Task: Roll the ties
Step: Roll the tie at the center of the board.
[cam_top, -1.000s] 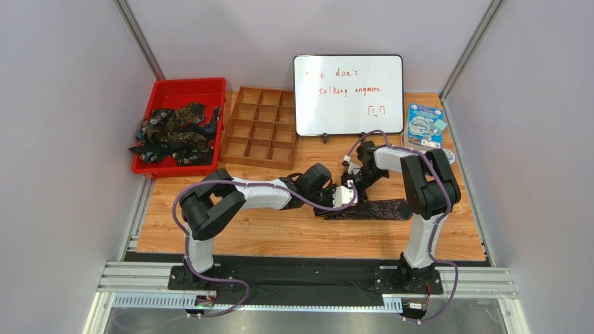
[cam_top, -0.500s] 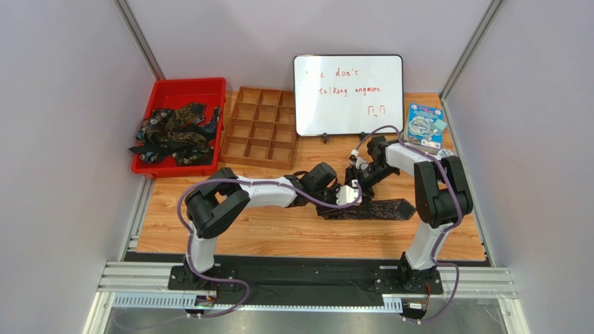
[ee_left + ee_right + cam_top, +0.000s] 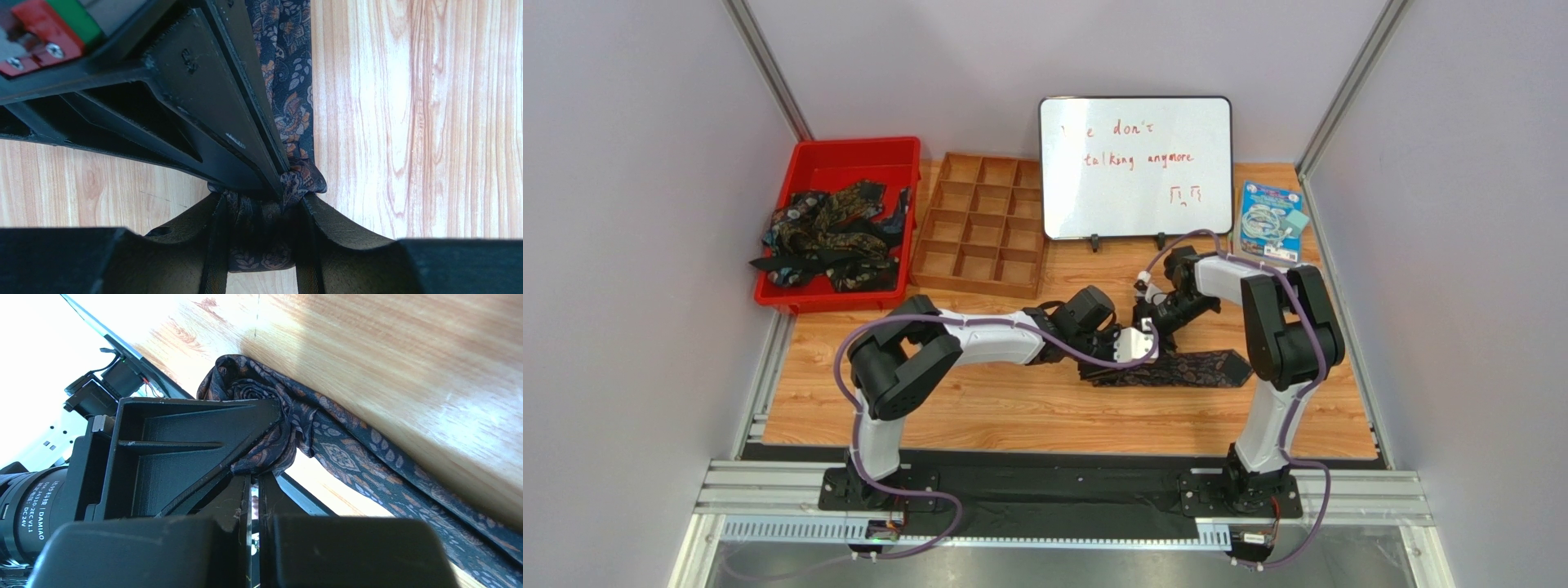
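One dark paisley tie point(image 3: 1192, 368) lies across the middle of the table, its left end wound into a small roll point(image 3: 245, 386). My left gripper point(image 3: 1133, 348) is shut on that roll point(image 3: 264, 236), which fills the gap between its fingers point(image 3: 344, 239). My right gripper point(image 3: 1151, 321) comes in from behind and meets the roll from the other side. Its jaws are shut, pinching a fold of the tie point(image 3: 273, 450) at their tips point(image 3: 255, 478). The free length of the tie point(image 3: 285, 67) runs away flat over the wood. More ties point(image 3: 830, 233) sit heaped in the red bin.
The red bin point(image 3: 854, 153) stands at the back left, with a wooden compartment tray point(image 3: 979, 227) beside it. A whiteboard point(image 3: 1136, 165) is propped at the back centre, and a blue packet point(image 3: 1271, 221) lies to its right.
The right arm's elbow swung out to the right and came partly back, and its gripper shifted slightly by the roll. The left arm and the roll stayed put.
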### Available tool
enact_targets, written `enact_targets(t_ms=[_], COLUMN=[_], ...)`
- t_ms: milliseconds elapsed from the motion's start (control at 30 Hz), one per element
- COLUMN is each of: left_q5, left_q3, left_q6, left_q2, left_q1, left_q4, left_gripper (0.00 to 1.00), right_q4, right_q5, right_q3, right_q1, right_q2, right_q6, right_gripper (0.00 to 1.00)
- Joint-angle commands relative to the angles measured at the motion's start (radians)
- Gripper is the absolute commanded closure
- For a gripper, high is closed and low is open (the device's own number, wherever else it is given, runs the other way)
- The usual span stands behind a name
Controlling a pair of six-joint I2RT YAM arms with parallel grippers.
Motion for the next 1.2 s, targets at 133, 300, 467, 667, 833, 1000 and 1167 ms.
enact_targets(t_ms=[133, 300, 467, 667, 833, 1000, 1167], left_q5=[0.05, 0.11, 0.143, 0.112, 0.055, -0.009, -0.026], left_q3=[-0.047, -0.033, -0.059, -0.091, -0.131, -0.196, -0.173], left_q6=[0.076, 0.082, 0.073, 0.004, -0.118, -0.186, -0.237], left_q2=[-0.046, -0.117, -0.182, -0.192, -0.171, -0.166, -0.131], left_q1=[0.011, 0.043, 0.052, 0.055, 0.055, 0.055, 0.054], left_q4=[-0.214, -0.197, -0.142, -0.058, 0.06, 0.203, 0.246], left_gripper=[0.5, 0.37, 0.29, 0.23, 0.22, 0.12, 0.11], right_q4=[0.114, 0.098, 0.098, 0.103, 0.117, 0.13, 0.138], right_q5=[0.153, 0.184, 0.204, 0.222, 0.227, 0.237, 0.236], right_q3=[-0.004, 0.001, 0.006, 0.018, 0.027, 0.026, 0.021], right_q1=[-0.012, -0.027, -0.032, -0.034, -0.035, -0.034, -0.034], right_q2=[0.029, 0.052, 0.08, 0.113, 0.132, 0.136, 0.141], right_q6=[-0.032, -0.044, -0.046, -0.041, -0.038, -0.047, -0.05], right_gripper=[1.0, 1.0, 1.0, 1.0, 1.0, 1.0, 1.0])
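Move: The left hand, fingers partly open, straddles the tie's rolled part, its middle only about 1 cm to the right of the hand point. From the left hand, the flat tail's tip is roughly 23 cm to the right on the table, and the wooden tray's middle is some 25 cm ahead and 21 cm left. From the shut right hand, which already pinches cloth beside the roll, the roll's middle is about 4 cm left, 1 cm back and 2 cm lower. Up and to its left, about 3.5 cm and 3 cm, the left hand backs off the roll as its fingers spread, letting go; it then sinks about 2 cm, easing slightly forward, opening almost fully and turning some 10 degrees counter-clockwise. The right hand stays shut on the cloth beside the roll and carries it down about 2.5 cm and a little left and forward. ##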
